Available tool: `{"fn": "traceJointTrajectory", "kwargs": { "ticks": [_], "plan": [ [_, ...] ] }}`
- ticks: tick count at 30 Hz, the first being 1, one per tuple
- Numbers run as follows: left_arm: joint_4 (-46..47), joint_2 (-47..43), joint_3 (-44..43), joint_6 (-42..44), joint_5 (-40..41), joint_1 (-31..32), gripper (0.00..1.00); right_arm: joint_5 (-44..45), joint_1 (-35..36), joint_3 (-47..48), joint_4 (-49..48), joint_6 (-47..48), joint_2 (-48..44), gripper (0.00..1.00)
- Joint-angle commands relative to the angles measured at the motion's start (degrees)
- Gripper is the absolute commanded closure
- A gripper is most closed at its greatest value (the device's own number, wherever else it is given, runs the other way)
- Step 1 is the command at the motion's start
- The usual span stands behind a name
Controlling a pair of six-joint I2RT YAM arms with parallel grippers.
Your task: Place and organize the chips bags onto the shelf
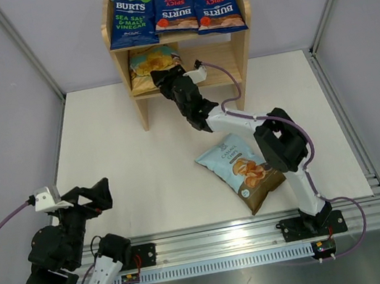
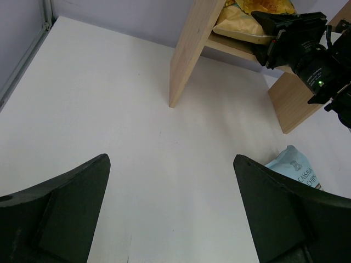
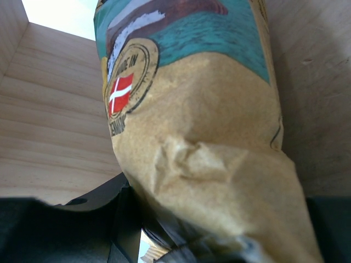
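Observation:
The light-wood shelf point(image 1: 141, 106) stands at the back of the table. Three dark-blue Burts bags point(image 1: 174, 7) lie side by side on its top tier. The tan-yellow chips bag point(image 1: 145, 65) lies in the lower tier's left half. My right gripper point(image 1: 166, 80) reaches into that tier and is shut on the bag's near end; the bag point(image 3: 203, 137) fills the right wrist view against the wood point(image 3: 49, 126). The light-blue and brown bag point(image 1: 241, 173) lies flat on the table beside the right arm. My left gripper point(image 1: 100, 194) is open and empty at the near left, above bare table point(image 2: 170, 208).
A metal rail point(image 1: 222, 243) carrying the arm bases runs along the near edge. Grey walls close in the left, right and back sides. The lower tier's right half holds nothing. In the left wrist view the shelf's side panel point(image 2: 189, 49) and the right arm point(image 2: 307, 49) show.

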State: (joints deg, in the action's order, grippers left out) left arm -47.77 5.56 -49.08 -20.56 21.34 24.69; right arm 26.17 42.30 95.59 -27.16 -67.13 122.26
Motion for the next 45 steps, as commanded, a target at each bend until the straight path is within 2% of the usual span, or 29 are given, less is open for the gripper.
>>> {"fn": "traceJointTrajectory", "kwargs": {
  "ticks": [1, 5, 8, 10, 12, 20, 39, 45],
  "plan": [
    [2.9, -1.1, 0.4, -0.1, 1.5, 0.2, 0.01, -3.9, 1.6, 2.1, 1.5, 0.2, 0.4, 0.63],
    [2.8, -1.4, 0.4, -0.1, 1.6, 0.2, 0.01, -3.8, 1.6, 0.3, 3.5, 0.1, -2.1, 0.55],
    [2.7, -1.4, 0.3, -0.2, 1.8, 0.2, 0.01, -4.2, 1.6, -0.5, 5.7, 0.5, -3.8, 0.4],
    [2.6, -1.7, 0.3, -0.3, 2.0, 0.2, 0.01, -4.5, 1.6, -0.8, 7.1, 0.4, -4.9, 0.34],
    [2.6, -2.0, 0.3, -0.3, 2.1, 0.2, 0.01, -4.7, 1.6, -1.5, 7.9, 0.3, -5.5, 0.33],
    [2.2, -2.6, 0.0, -0.6, 3.4, 0.2, 0.01, -4.0, 1.6, -2.2, 16.2, -1.3, -8.9, 0.16],
    [1.7, 0.1, -0.7, -0.9, 3.1, 0.2, 0.01, -2.8, 0.9, -14.1, 17.8, 0.3, -21.1, 0.05],
    [2.6, 5.2, -1.6, -3.7, -4.1, 0.2, 0.01, -3.1, 0.9, -22.9, 16.3, 4.0, -28.7, 0.03]
  ]
}}
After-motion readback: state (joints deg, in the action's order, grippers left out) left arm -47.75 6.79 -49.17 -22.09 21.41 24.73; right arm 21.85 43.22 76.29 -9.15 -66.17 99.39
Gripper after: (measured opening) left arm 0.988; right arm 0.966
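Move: My right hand grips the near right end of the orange-brown chips bag, already in at the left of the lower shelf; its middle lies about 10 cm ahead of and 3 cm left of my fingers, level with them. On the upper shelf, some 22 cm higher, the sea salt bag is 8 cm ahead and 3 cm left, and the middle chilli bag 8 cm ahead and 8 cm right. From my left hand, the chips bag is roughly 46 cm ahead and 18 cm right. I open my right fingers from half to nearly full width and let the chips bag go on the lower shelf, then draw the hand back out of the shelf, about 9 cm, angling right by some 5 cm as I leave. My wrist tips down about 10 degrees, and rolls its left side down about as much, on the way out. ##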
